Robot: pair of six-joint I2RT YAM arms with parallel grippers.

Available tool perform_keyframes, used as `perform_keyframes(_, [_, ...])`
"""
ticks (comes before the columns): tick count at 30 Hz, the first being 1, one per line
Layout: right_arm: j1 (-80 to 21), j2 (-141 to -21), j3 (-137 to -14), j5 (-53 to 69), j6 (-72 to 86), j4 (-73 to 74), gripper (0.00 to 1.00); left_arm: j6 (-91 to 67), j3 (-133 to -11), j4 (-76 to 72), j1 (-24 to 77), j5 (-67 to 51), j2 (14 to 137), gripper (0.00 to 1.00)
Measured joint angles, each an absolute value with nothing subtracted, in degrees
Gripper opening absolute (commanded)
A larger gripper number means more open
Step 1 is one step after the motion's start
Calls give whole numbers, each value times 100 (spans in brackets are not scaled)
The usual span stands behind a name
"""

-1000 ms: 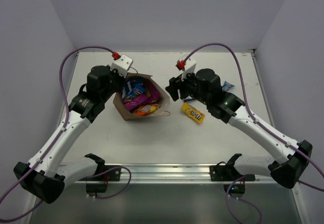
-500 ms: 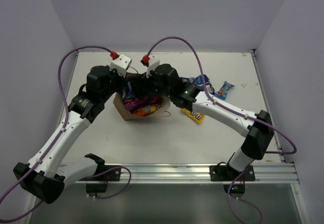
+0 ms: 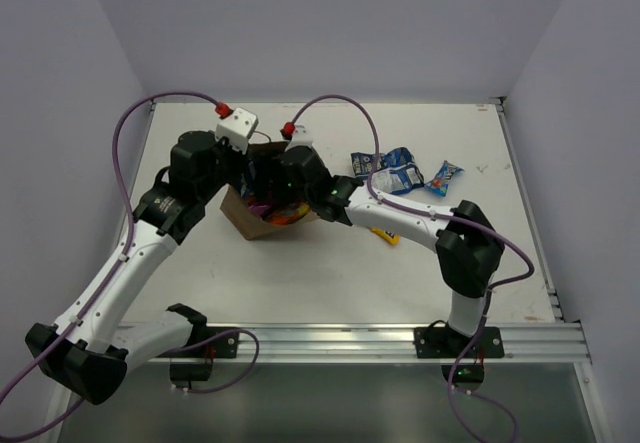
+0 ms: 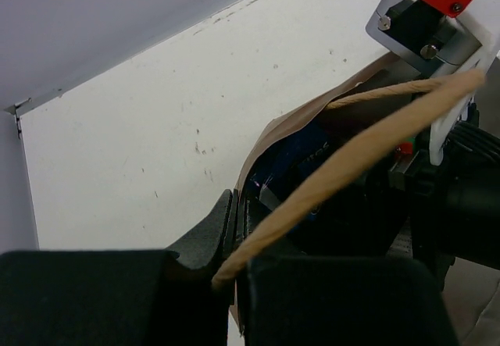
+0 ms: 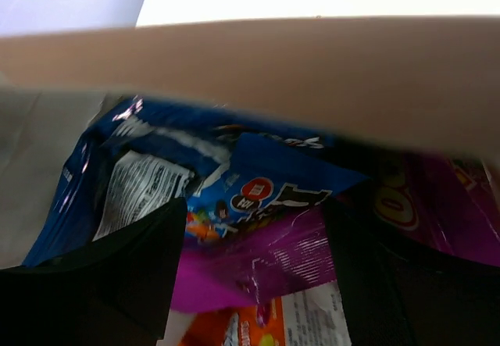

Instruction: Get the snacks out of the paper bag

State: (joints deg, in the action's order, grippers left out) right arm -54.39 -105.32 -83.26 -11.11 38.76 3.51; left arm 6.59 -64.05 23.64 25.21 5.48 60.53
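The brown paper bag stands left of the table's middle, mouth up. My left gripper is shut on its rim, the paper pinched between the jaws. My right gripper reaches down into the bag, open. Its fingers straddle a magenta pouch without clamping it. Around that pouch lie a blue packet, a blue chip bag, an orange packet and a second magenta pouch. Part of the bag crosses the top of the right wrist view.
Three blue packets lie on the table right of the bag. A yellow bar shows partly under my right arm. The bag's paper handle crosses the left wrist view. A metal rail runs along the near edge.
My right arm swung left from beside the yellow bar and dipped into the bag's mouth, its jaws widening. The left gripper kept its hold on the rim.
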Motion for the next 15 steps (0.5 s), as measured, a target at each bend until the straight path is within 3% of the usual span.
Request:
perform_keyframes(6, [-5433, -10702, -8326, -1332, 4018, -14, 53, 659, -6405, 2451, 2521, 587, 5996, 0])
perform_keyframes(13, [-5428, -10923, -8331, -1402, 4051, -298, 13, 659, -6405, 2521, 2519, 633, 5935, 0])
perform_keyframes(15, [-5435, -10947, -8331, -1400, 4025, -336, 6, 659, -6405, 2530, 2519, 650, 5931, 0])
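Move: The small blue packet lies just below the open right fingers in the bag, about 2 cm ahead, 1 cm left and 3 cm down. The purple packet is about 1 cm back, level sideways and 4 cm down. The big blue packet is about 5 cm ahead and 2 cm left; the orange one is some 6 cm back and 4 cm right. From the left hand, the small blue packet is about level ahead, 5 cm right and 12 cm down. The right fingers close from about three-quarters open to nearly shut among the blue packets inside the bag, though their grip itself is hidden. Meanwhile the right hand pushes about 2 cm forward, drifts 1 cm left and sinks 1 cm near the end. The left fingers keep their pinch on the bag's rim, easing it just under 1 cm back and left. ##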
